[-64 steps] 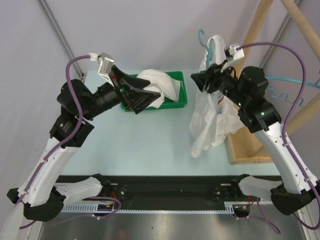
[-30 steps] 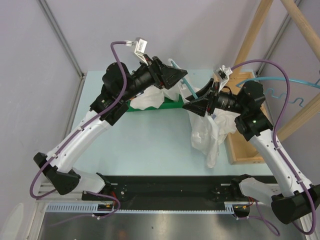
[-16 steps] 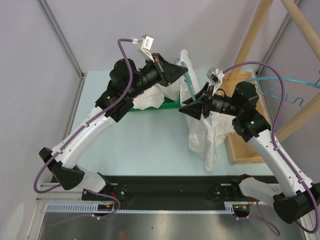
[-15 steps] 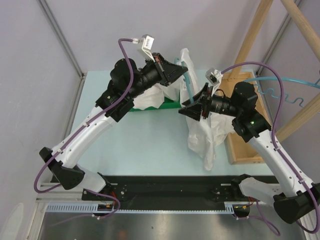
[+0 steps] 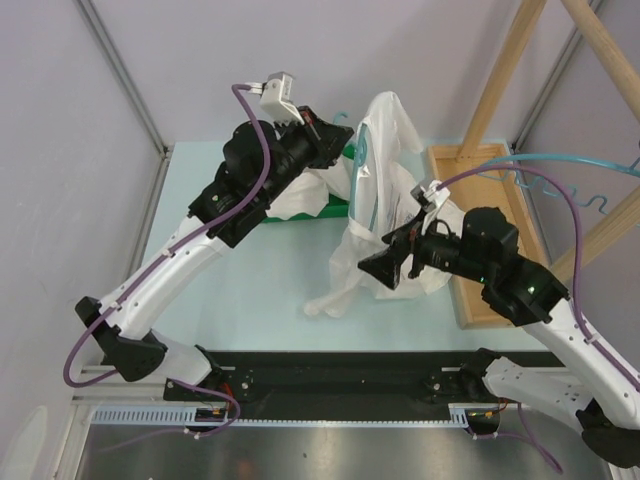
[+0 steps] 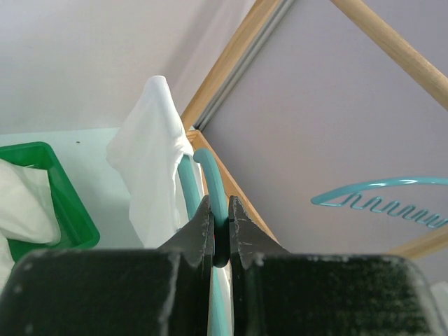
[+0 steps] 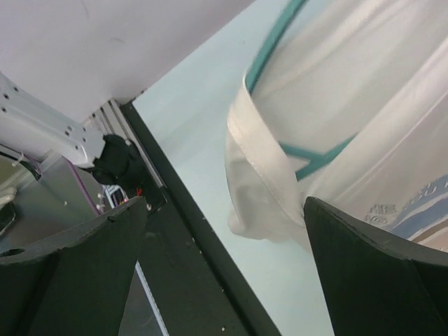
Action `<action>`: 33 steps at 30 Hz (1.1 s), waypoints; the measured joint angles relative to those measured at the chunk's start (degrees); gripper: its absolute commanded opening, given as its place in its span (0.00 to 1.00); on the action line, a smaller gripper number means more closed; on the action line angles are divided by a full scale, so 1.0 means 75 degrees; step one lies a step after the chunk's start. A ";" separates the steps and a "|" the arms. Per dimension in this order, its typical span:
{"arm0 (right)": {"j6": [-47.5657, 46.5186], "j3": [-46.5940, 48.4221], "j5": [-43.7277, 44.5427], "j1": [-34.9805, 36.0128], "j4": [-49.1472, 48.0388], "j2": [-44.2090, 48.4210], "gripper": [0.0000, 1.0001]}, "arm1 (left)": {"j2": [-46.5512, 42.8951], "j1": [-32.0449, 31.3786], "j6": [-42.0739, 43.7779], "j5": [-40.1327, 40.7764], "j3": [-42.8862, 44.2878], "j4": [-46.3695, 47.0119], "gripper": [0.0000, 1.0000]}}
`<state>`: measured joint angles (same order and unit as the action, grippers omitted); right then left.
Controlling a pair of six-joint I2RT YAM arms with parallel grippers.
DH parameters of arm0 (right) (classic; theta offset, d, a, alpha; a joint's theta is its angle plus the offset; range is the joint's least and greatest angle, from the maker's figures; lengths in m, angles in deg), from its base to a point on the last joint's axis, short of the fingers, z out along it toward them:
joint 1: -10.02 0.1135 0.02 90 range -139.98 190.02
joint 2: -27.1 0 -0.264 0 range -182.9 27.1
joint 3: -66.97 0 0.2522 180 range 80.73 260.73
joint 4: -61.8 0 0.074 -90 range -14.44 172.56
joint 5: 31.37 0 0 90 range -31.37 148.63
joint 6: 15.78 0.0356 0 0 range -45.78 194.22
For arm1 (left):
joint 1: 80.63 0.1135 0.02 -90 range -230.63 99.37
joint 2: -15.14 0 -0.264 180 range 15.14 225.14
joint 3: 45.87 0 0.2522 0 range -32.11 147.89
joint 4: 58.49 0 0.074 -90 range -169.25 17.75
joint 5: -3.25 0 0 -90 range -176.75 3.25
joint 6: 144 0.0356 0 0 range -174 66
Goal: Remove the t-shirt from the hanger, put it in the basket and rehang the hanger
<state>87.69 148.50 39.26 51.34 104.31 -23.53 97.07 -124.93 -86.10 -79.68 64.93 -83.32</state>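
Note:
A white t-shirt (image 5: 385, 165) hangs on a teal hanger (image 5: 357, 185) above the table, and its lower end trails on the table top. My left gripper (image 5: 340, 135) is shut on the hanger's hook; the left wrist view shows the jaws (image 6: 220, 231) pinching the teal wire (image 6: 210, 175), with the shirt (image 6: 150, 150) draped just beyond. My right gripper (image 5: 375, 270) is open and low, beside the shirt's lower part. In the right wrist view the shirt's hem (image 7: 269, 182) hangs between the wide-open fingers (image 7: 70, 273), and the hanger (image 7: 269, 52) shows through the cloth.
A green bin (image 5: 355, 150) holding white cloth (image 5: 300, 195) stands behind the left arm. A wooden tray (image 5: 480, 230) lies at the right. A wooden rack (image 5: 505, 60) carries another teal hanger (image 5: 565, 165). The black base rail (image 5: 340, 370) runs along the near edge.
My right gripper has dropped lower and toward the near edge. The left gripper keeps the hanger raised. The shirt has swung left and its lower end now spreads on the table.

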 measured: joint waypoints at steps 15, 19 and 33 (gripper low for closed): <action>0.0152 -0.1868 0.3885 0.2769 -0.1084 0.0239 0.73 | -0.0259 -0.0029 -0.0050 0.0466 -0.0085 -0.0017 0.00; 0.0026 -0.2180 0.4561 0.2879 -0.1326 0.0344 0.10 | -0.0318 -0.0029 -0.0058 0.0455 -0.0102 0.0000 0.00; -0.0245 -0.2200 0.2812 0.3040 -0.1332 0.0446 0.00 | -0.0172 -0.0029 0.0122 0.0458 -0.0306 0.0490 0.00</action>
<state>85.86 132.00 60.35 74.14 94.33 -20.19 95.78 -125.15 -85.18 -76.25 62.63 -79.65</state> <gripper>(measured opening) 0.011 0.080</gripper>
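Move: The t-shirt's near edge, at the hanger's lower end, lies about 8 cm below the right hand and 1 cm to its left, level with it in reach. The hanger's middle is some 8 cm ahead, 4 cm left and 2 cm above; the wooden tray is roughly 25 cm ahead, 26 cm right and far below. From the left hand, which still pinches the hanger's end, that edge is about 16 cm back, 5 cm right and 20 cm below. Right hand sinks about 8 cm, pinches the t-shirt's near edge, drags it back and left some 5 cm. ##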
